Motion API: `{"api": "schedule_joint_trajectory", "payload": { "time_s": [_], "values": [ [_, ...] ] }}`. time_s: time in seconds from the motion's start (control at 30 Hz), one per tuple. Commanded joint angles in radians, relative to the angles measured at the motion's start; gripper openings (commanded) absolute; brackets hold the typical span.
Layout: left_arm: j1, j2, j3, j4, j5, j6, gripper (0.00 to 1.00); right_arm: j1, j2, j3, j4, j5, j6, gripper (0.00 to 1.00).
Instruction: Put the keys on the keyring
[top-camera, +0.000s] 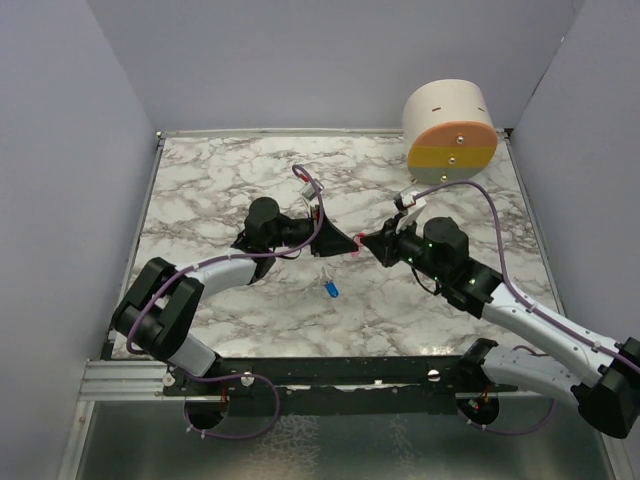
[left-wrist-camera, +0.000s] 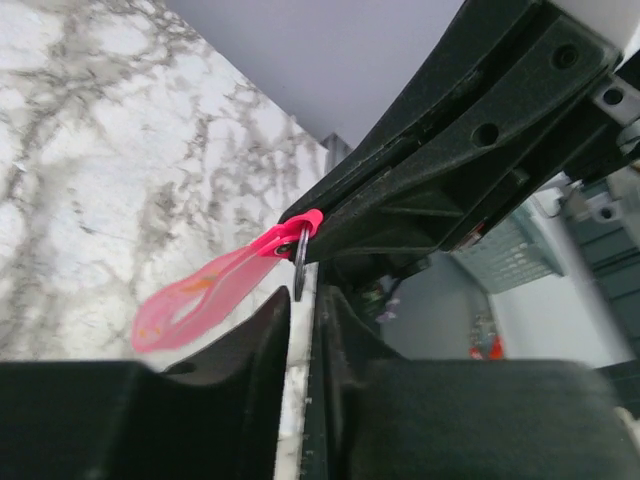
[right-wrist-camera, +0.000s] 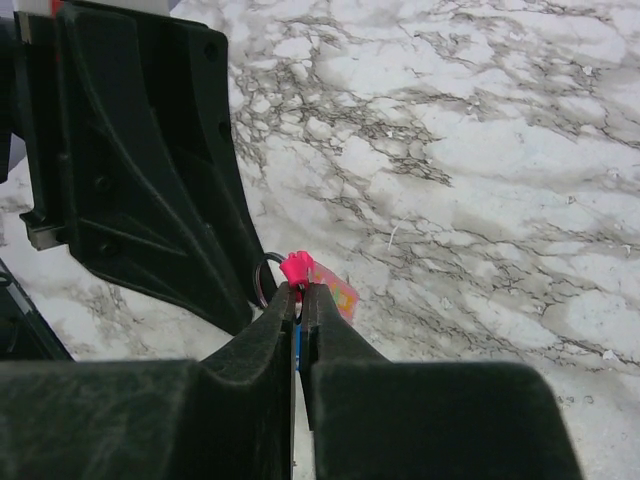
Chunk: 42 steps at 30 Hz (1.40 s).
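The keyring (top-camera: 357, 250) hangs above the table's middle between both grippers, its pink tag (left-wrist-camera: 200, 295) trailing from the silver ring (left-wrist-camera: 300, 265). My right gripper (top-camera: 368, 245) (right-wrist-camera: 298, 288) is shut on the tag's pink head (right-wrist-camera: 297, 268), and the ring (right-wrist-camera: 262, 283) sticks out to its left. My left gripper (top-camera: 345, 243) (left-wrist-camera: 303, 295) faces it. Its jaws stand a narrow slit apart, with the ring's lower edge loose at their tips. The blue-headed key (top-camera: 330, 289) lies on the marble below and shows as a blue sliver (right-wrist-camera: 297, 345) between the right fingers.
A cream cylinder with an orange and yellow face (top-camera: 450, 130) stands at the back right corner. Grey walls (top-camera: 70, 150) enclose the marble table (top-camera: 220, 170) on three sides. A metal rail (top-camera: 130, 378) runs along the near edge.
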Motion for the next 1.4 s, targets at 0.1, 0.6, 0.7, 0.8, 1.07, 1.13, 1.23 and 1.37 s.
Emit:
{"api": "schedule_joint_trajectory", "payload": {
  "time_s": [0.1,0.6,0.7,0.8,1.07,1.13,1.23,1.37],
  "values": [
    [0.038,0.028,0.02,0.053,-0.03,-0.031,0.66,0.005,-0.04,-0.001,-0.016,0.031,0.018,0.01],
    [0.082,-0.112,-0.129,-0.081,-0.346,0.093,0.67,0.005,0.179,0.124,-0.12,0.19,0.105,0.01],
    [0.079,-0.171,-0.166,-0.141,-0.419,0.131,0.67,0.006,0.284,0.196,-0.161,0.27,0.095,0.01],
    [0.077,-0.21,-0.19,-0.174,-0.458,0.147,0.67,0.005,0.412,0.306,-0.259,0.395,0.088,0.01],
    [0.075,-0.239,-0.199,-0.235,-0.487,0.182,0.67,0.008,0.726,0.562,-0.44,0.544,0.098,0.03],
    [0.075,-0.25,-0.199,-0.254,-0.505,0.191,0.67,0.015,0.766,0.573,-0.409,0.493,0.063,0.12],
    [0.075,-0.272,-0.199,-0.29,-0.53,0.208,0.67,0.02,0.751,0.512,-0.285,0.362,0.022,0.28],
    [0.074,-0.316,-0.203,-0.347,-0.582,0.23,0.67,0.019,0.679,0.409,-0.147,0.23,0.022,0.45]
  ]
}}
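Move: Both hands still meet at the keyring in the air, the left closed at its ring, the right on the pink cap; the strap's middle hangs about 2 cm ahead of and 3 cm below each, 2 cm right of the left hand and 1 cm left of the right. The bare table spot for the keyring is some 16 cm ahead, 4 cm left and 20 cm below the right hand. The keys with the blue tag lie 4 cm ahead, 6 cm left and 21 cm below the left hand, or 3 cm ahead, 7 cm left and 20 cm below the right. Forward first, then left and down, the left hand opens off the ring and backs away some 7 cm to its left and 6 cm forward, turning about 30 degrees counter-clockwise, fingers staying wide. The right keeps its pinch on the pink cap, carries the keyring forward and down to the table, tipping steeply downward, then parts its fingers late while still sinking, and draws slightly back. ##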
